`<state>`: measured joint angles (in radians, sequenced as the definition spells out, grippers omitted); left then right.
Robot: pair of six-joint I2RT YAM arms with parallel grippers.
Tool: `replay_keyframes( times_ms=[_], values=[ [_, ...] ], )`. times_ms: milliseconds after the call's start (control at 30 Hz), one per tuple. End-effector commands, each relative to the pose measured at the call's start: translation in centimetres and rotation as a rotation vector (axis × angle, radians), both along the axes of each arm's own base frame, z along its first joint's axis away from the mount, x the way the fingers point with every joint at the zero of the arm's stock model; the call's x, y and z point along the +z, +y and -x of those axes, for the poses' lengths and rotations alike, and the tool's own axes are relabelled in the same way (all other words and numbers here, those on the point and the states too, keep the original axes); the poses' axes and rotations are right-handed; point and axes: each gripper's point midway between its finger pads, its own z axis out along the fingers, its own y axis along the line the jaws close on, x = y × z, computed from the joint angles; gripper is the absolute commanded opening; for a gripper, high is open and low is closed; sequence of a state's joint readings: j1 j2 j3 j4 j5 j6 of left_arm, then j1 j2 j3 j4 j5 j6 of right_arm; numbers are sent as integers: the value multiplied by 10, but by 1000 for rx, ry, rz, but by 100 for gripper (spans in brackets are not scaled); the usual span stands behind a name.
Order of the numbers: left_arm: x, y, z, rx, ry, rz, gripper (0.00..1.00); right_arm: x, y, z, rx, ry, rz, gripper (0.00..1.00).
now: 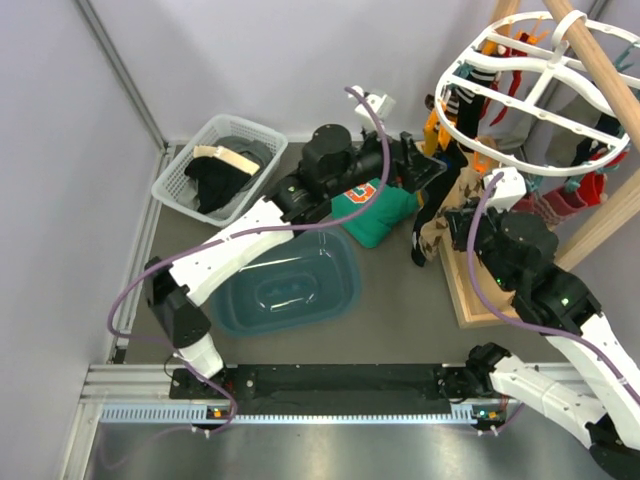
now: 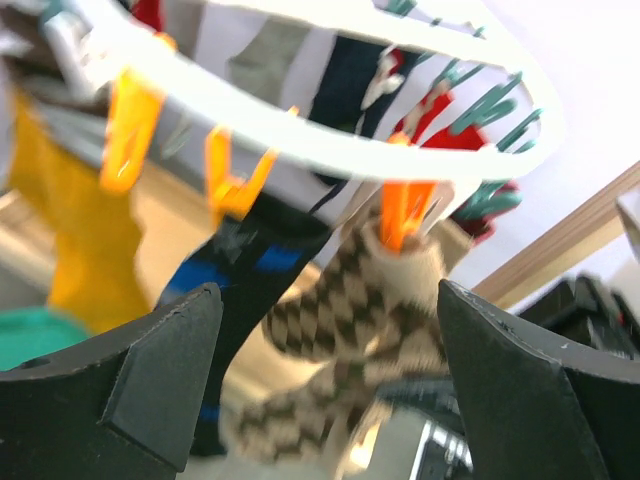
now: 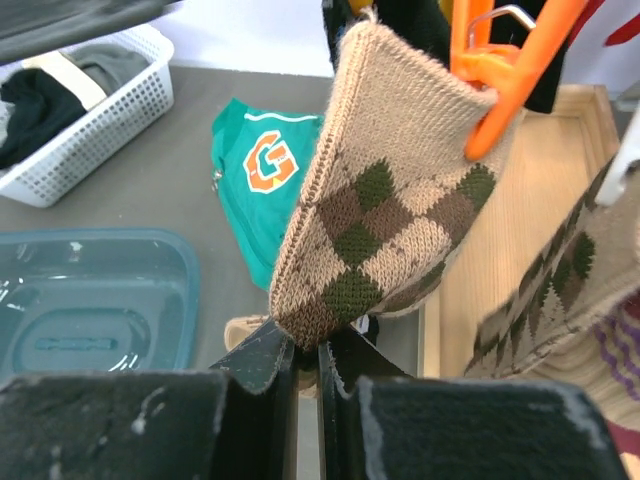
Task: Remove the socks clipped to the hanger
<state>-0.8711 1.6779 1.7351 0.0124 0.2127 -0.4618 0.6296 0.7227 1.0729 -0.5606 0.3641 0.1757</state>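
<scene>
The white oval hanger [image 1: 530,90] hangs at the top right from a wooden stand, with several socks clipped under it. My right gripper [image 3: 307,350] is shut on the middle of a tan-brown argyle sock [image 3: 390,210], which an orange clip [image 3: 500,70] still holds at its top. A second argyle sock [image 3: 560,290] hangs to its right. My left gripper [image 2: 325,390] is open just below the hanger rim [image 2: 300,120], facing an argyle sock [image 2: 370,300] on an orange clip [image 2: 405,215]. A black-and-blue sock [image 2: 250,265] and a mustard sock [image 2: 85,240] hang to the left of that one.
A green sweatshirt with an orange G [image 1: 375,210] lies on the table under the left arm. A blue tub [image 1: 290,290] sits in front of it, and a white mesh basket of dark clothes [image 1: 215,165] stands at the back left. The stand's wooden base [image 1: 470,295] is at the right.
</scene>
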Motion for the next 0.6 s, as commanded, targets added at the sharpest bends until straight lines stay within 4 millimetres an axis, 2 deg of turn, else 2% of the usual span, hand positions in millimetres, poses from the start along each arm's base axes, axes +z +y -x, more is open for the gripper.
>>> replay_keyframes(
  times_ms=[0,67,100,133,267,367,567],
  values=[
    [47,-28,8,-8,-96,106,92,22,-4,2,-11,-78,-58,0],
    [59,-36,10,-11,-96,127,92,22,-7,3,-18,-86,-60,0],
    [51,-44,7,-15,-83,119,91,22,-8,3,-24,-92,-62,0],
    [59,-46,7,-17,-92,142,91,20,-9,3,-30,-95,-60,0],
    [59,-54,4,-19,-83,181,90,20,-17,7,-50,-131,-72,0],
    [60,-62,8,-59,-109,195,90,18,-10,8,-2,-158,-66,0],
    [45,-74,6,-79,-79,192,89,19,-28,9,-92,-189,-87,0]
  ],
)
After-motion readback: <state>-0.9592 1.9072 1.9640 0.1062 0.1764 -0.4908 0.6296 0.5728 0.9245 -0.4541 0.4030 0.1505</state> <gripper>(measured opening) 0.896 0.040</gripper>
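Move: Hanging about level with the open left hand, the orange clip on the argyle sock is some 10 cm to its right and 2 cm ahead. The hanger's white rim runs about 3 cm above that clip; the dark sock's clip is about 5 cm farther out and 3 cm to the left of it. From the right hand, already pinching the sock, the orange clip is about 7 cm ahead, 4 cm right and 6 cm up. Sliding about 7 cm to the right, the left hand closes in on the orange clip with its fingers still open, rising a couple of centimetres and sinking halfway back, quick at first and then slower; its fingertips tip up some 5 degrees. The right hand keeps its shut pinch on the argyle sock, easing a little right and back while its fingers also tip up slightly. ##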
